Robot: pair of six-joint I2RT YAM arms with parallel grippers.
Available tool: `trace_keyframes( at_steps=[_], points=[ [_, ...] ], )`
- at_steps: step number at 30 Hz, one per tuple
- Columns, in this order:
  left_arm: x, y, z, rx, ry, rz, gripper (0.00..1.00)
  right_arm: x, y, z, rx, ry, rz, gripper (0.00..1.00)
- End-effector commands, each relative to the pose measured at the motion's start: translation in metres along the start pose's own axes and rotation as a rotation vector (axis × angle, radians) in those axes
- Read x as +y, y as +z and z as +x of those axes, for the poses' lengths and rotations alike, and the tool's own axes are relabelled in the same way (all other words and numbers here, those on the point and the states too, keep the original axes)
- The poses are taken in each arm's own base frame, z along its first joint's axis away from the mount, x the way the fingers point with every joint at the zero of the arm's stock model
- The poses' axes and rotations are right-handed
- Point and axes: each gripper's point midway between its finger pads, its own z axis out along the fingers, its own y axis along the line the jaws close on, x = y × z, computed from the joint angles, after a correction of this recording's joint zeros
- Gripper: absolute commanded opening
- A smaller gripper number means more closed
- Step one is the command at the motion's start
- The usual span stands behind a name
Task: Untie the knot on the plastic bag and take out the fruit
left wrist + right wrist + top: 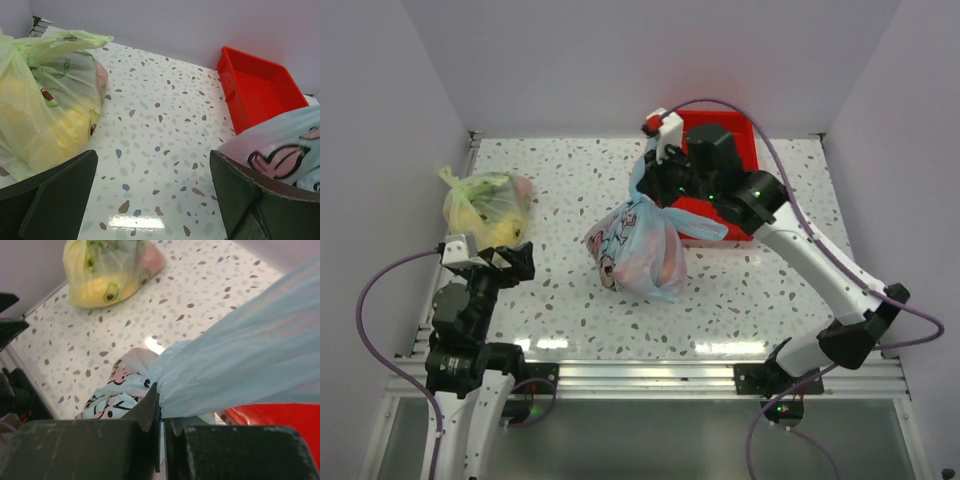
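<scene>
The light blue plastic bag [638,255] with the cartoon face stands mid-table, and its top is pulled up toward the red tray. Reddish and orange fruit [658,268] shows faintly through the film. My right gripper [660,192] [162,399] is shut on the gathered blue plastic at the bag's neck, where the handle strips [250,355] fan out. I cannot make out the knot among the bunched film at the jaws. My left gripper [506,262] [153,167] hovers open over bare table, between the yellow-green bag and the blue bag [285,150], holding nothing.
A yellow-green bag [488,207] [45,100] [107,270] with yellow fruit lies at the far left, close to my left gripper. A red tray [730,150] [260,90] sits at the back right, under the right arm. White walls enclose the table.
</scene>
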Motion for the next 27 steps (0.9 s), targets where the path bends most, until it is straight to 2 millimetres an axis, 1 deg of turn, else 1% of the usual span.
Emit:
trace_keyframes(
  at_steps=[1, 2, 3, 4, 5, 6, 7, 8, 9, 10, 11, 12, 13, 14, 15, 16, 17, 18, 19, 20, 22, 23, 25, 26, 27],
  points=[
    [-0.009, -0.001, -0.023, -0.012, -0.044, 0.005, 1.0, 0.043, 0.018, -0.051, -0.168, -0.109, -0.123, 0.0],
    [-0.009, 0.002, -0.019, 0.019, -0.05, -0.004, 1.0, 0.057, 0.023, -0.053, -0.173, -0.124, -0.16, 0.0],
    [-0.011, 0.001, -0.023, 0.021, -0.056, -0.003, 1.0, 0.065, 0.03, -0.052, -0.171, -0.135, -0.188, 0.0],
    [-0.009, 0.002, -0.019, 0.05, -0.056, -0.016, 1.0, 0.072, 0.045, -0.044, -0.146, -0.142, -0.204, 0.0],
    [-0.01, 0.004, -0.021, 0.07, -0.061, -0.028, 1.0, 0.085, 0.049, -0.043, -0.148, -0.181, -0.231, 0.0],
    [-0.01, 0.004, -0.02, 0.09, -0.062, -0.031, 1.0, 0.093, 0.055, -0.041, -0.152, -0.209, -0.252, 0.0],
    [-0.01, 0.007, -0.013, 0.137, -0.061, -0.037, 1.0, 0.1, 0.064, -0.033, -0.137, -0.222, -0.266, 0.0],
    [-0.014, 0.006, -0.019, 0.139, -0.067, -0.03, 1.0, 0.115, 0.067, -0.026, -0.131, -0.24, -0.299, 0.0],
    [-0.015, 0.006, -0.019, 0.148, -0.068, -0.027, 1.0, 0.123, 0.07, -0.023, -0.137, -0.254, -0.315, 0.0],
    [-0.015, 0.006, -0.017, 0.166, -0.069, -0.028, 1.0, 0.129, 0.076, -0.007, -0.111, -0.268, -0.332, 0.0],
    [-0.018, 0.006, -0.018, 0.177, -0.071, -0.021, 1.0, 0.142, 0.076, 0.004, -0.099, -0.279, -0.361, 0.0],
    [-0.018, 0.006, -0.018, 0.182, -0.072, -0.021, 1.0, 0.148, 0.077, 0.012, -0.098, -0.295, -0.377, 0.0],
    [-0.018, 0.006, -0.017, 0.192, -0.072, -0.025, 1.0, 0.154, 0.079, 0.025, -0.078, -0.309, -0.389, 0.0],
    [-0.021, 0.005, -0.015, 0.204, -0.074, -0.007, 1.0, 0.161, 0.083, 0.06, -0.013, -0.327, -0.403, 0.0],
    [-0.022, 0.005, -0.013, 0.211, -0.073, -0.001, 1.0, 0.167, 0.081, 0.074, 0.008, -0.342, -0.415, 0.0],
    [-0.023, 0.005, -0.012, 0.216, -0.068, 0.009, 1.0, 0.168, 0.083, 0.113, 0.082, -0.362, -0.43, 0.0],
    [-0.025, 0.005, -0.009, 0.228, -0.065, 0.023, 1.0, 0.18, 0.078, 0.133, 0.113, -0.377, -0.461, 0.0],
    [-0.025, 0.005, -0.006, 0.238, -0.064, 0.027, 1.0, 0.185, 0.074, 0.146, 0.126, -0.385, -0.477, 0.0],
    [-0.026, 0.006, -0.005, 0.243, -0.063, 0.034, 1.0, 0.185, 0.071, 0.181, 0.198, -0.39, -0.488, 0.0],
    [-0.027, 0.006, -0.002, 0.254, -0.064, 0.041, 1.0, 0.192, 0.065, 0.199, 0.23, -0.393, -0.51, 0.0],
    [-0.03, 0.006, 0.002, 0.269, -0.068, 0.056, 1.0, 0.193, 0.058, 0.225, 0.288, -0.373, -0.513, 0.06],
    [-0.033, 0.006, 0.005, 0.282, -0.076, 0.073, 1.0, 0.192, 0.053, 0.248, 0.337, -0.378, -0.516, 0.19],
    [-0.037, 0.006, 0.011, 0.3, -0.085, 0.096, 1.0, 0.19, 0.044, 0.263, 0.366, -0.381, -0.503, 0.33],
    [-0.04, 0.005, 0.018, 0.323, -0.095, 0.114, 1.0, 0.194, 0.039, 0.266, 0.369, -0.396, -0.509, 0.5],
    [-0.042, 0.005, 0.021, 0.334, -0.101, 0.127, 1.0, 0.19, 0.036, 0.268, 0.377, -0.409, -0.487, 0.56]
  ],
)
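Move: Left of centre near the table's front edge is the clear spot for the blue bag, still pinched by its gathered neck in the right fingers: about 10 cm back from the right hand, 10 to its left and 35 below. The red box is some 27 cm ahead, 15 to the right; the yellow-green bag is 12 ahead, 41 left. From the left hand that spot is about 17 cm right, level fore-and-aft, 24 down. Swinging the blue bag left some 15 cm while sinking, the right hand then draws back about 20 cm and down nearly 30 in all to the near table, easing slightly right at the end. Its wrist turns counter-clockwise until the fingers point left and steeply down, and they part halfway around the bag's neck. The wide-open left hand tips down about 15 degrees, drifting a little right. ##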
